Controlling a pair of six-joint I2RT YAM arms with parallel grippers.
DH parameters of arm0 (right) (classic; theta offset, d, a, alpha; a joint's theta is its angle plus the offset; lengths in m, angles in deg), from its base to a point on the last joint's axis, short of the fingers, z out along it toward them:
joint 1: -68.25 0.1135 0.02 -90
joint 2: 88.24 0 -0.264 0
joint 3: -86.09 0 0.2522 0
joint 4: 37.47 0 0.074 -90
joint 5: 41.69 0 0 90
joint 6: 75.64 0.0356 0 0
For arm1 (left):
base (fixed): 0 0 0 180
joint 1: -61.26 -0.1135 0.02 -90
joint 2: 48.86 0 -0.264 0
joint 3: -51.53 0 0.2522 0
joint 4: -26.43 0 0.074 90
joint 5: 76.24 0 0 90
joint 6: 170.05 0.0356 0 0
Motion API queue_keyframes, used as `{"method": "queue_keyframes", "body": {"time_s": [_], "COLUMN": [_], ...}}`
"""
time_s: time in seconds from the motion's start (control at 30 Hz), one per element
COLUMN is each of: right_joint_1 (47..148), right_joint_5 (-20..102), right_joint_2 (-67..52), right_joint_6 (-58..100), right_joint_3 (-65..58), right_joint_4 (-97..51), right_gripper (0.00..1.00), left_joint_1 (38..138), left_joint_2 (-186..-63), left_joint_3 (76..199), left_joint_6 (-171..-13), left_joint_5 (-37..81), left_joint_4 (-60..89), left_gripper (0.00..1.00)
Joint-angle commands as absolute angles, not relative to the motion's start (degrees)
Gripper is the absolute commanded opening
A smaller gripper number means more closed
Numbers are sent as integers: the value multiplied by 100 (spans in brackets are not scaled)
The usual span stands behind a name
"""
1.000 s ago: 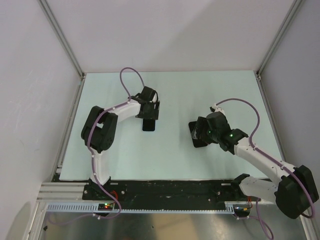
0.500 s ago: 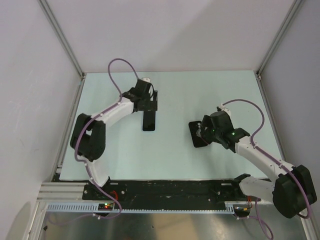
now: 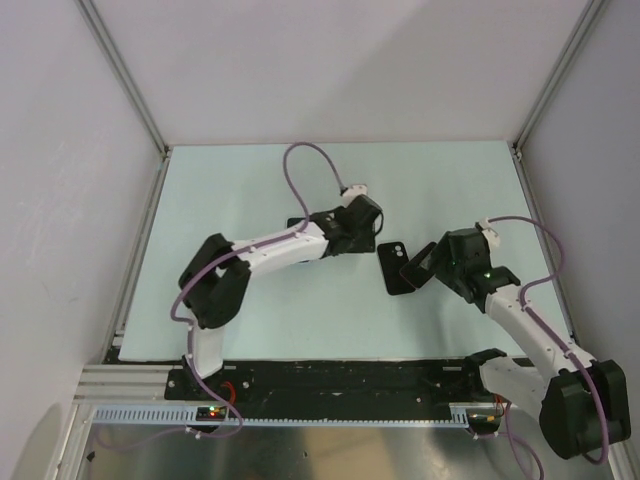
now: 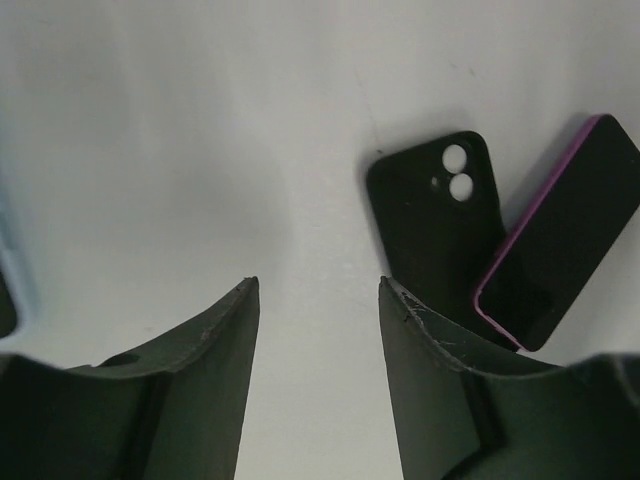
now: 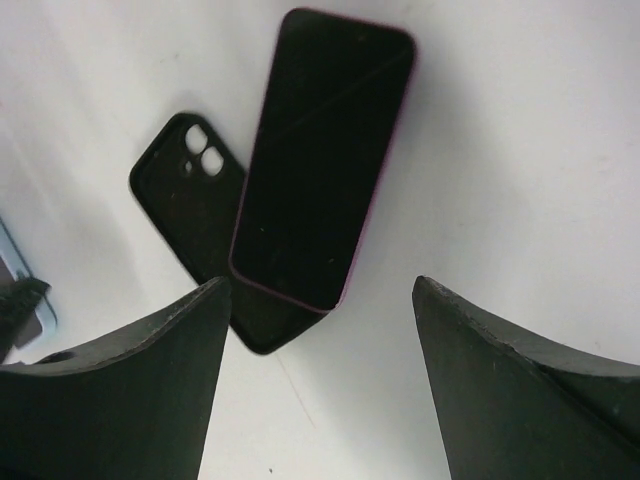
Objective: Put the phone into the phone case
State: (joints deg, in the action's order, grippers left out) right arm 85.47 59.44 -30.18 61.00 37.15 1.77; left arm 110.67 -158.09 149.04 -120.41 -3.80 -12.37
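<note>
The black phone case lies flat mid-table, its two camera holes toward the far end. It also appears in the left wrist view and the right wrist view. The phone, dark screen up with a purple rim, lies tilted with one end overlapping the case's near end. My left gripper hovers just left of the case, open and empty. My right gripper stands open just right of the phone, nothing between its fingers.
A second dark flat object with a light-blue edge peeks out behind the left arm and shows at the left edge of the right wrist view. White walls and metal posts enclose the pale green table.
The left arm swung right, from over the dark object at left centre to beside the case, and its jaws narrowed somewhat. The right gripper backed off to the right, uncovering phone and case.
</note>
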Motion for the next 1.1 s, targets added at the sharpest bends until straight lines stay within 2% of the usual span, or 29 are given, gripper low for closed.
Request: {"method": "queue_keyframes", "body": {"time_s": [0.0,0.27,0.77,0.9,1.07], "right_joint_1": [8004,7317,7190,7197,7199], "right_joint_5": [5743,5053,4714,4690,4629], "right_joint_2": [-3054,-2614,-1745,-1522,-1175], "right_joint_6": [6374,6296,6406,6373,6370], "right_joint_3": [3937,4033,4034,4005,3999], "right_joint_4": [-231,-899,-1634,-1760,-1897], "right_gripper": [79,79,78,77,77], "left_joint_1": [11253,11486,11709,11765,11782], "left_joint_2": [-16208,-16929,-17536,-17588,-17615], "left_joint_3": [15451,16010,16257,16269,16262], "left_joint_6": [-12717,-12741,-12556,-12516,-12477], "left_joint_5": [-694,-578,-1016,-1072,-1077], "left_joint_4": [-1247,-1255,-1351,-1356,-1384], "left_gripper": [54,52,47,43,30]}}
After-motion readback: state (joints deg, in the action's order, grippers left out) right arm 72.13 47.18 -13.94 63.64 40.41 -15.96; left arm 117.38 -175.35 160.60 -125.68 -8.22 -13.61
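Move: The left hand goes for the phone case, which lies about 11 cm to its right, 2 cm back and 8 cm below; the pink-edged phone is roughly 17 cm to that hand's right and 1 cm back. The right hand goes for this phone, about 4 cm ahead, 3 cm to its left and 7 cm below, with the case some 9 cm to that hand's left, 3 cm ahead and 8 cm below. Down and to the right, some 7 cm sideways and as much in height, the left hand comes to the case's left long edge, closing its fingers partway from half open and ending just above the table; whether they touch the rim can't be made out. The right hand swings a little right, then sinks about 5 cm and reaches 4 cm forward with fingers still wide, rolling its left side up some 10 degrees as it closes in on the phone. ##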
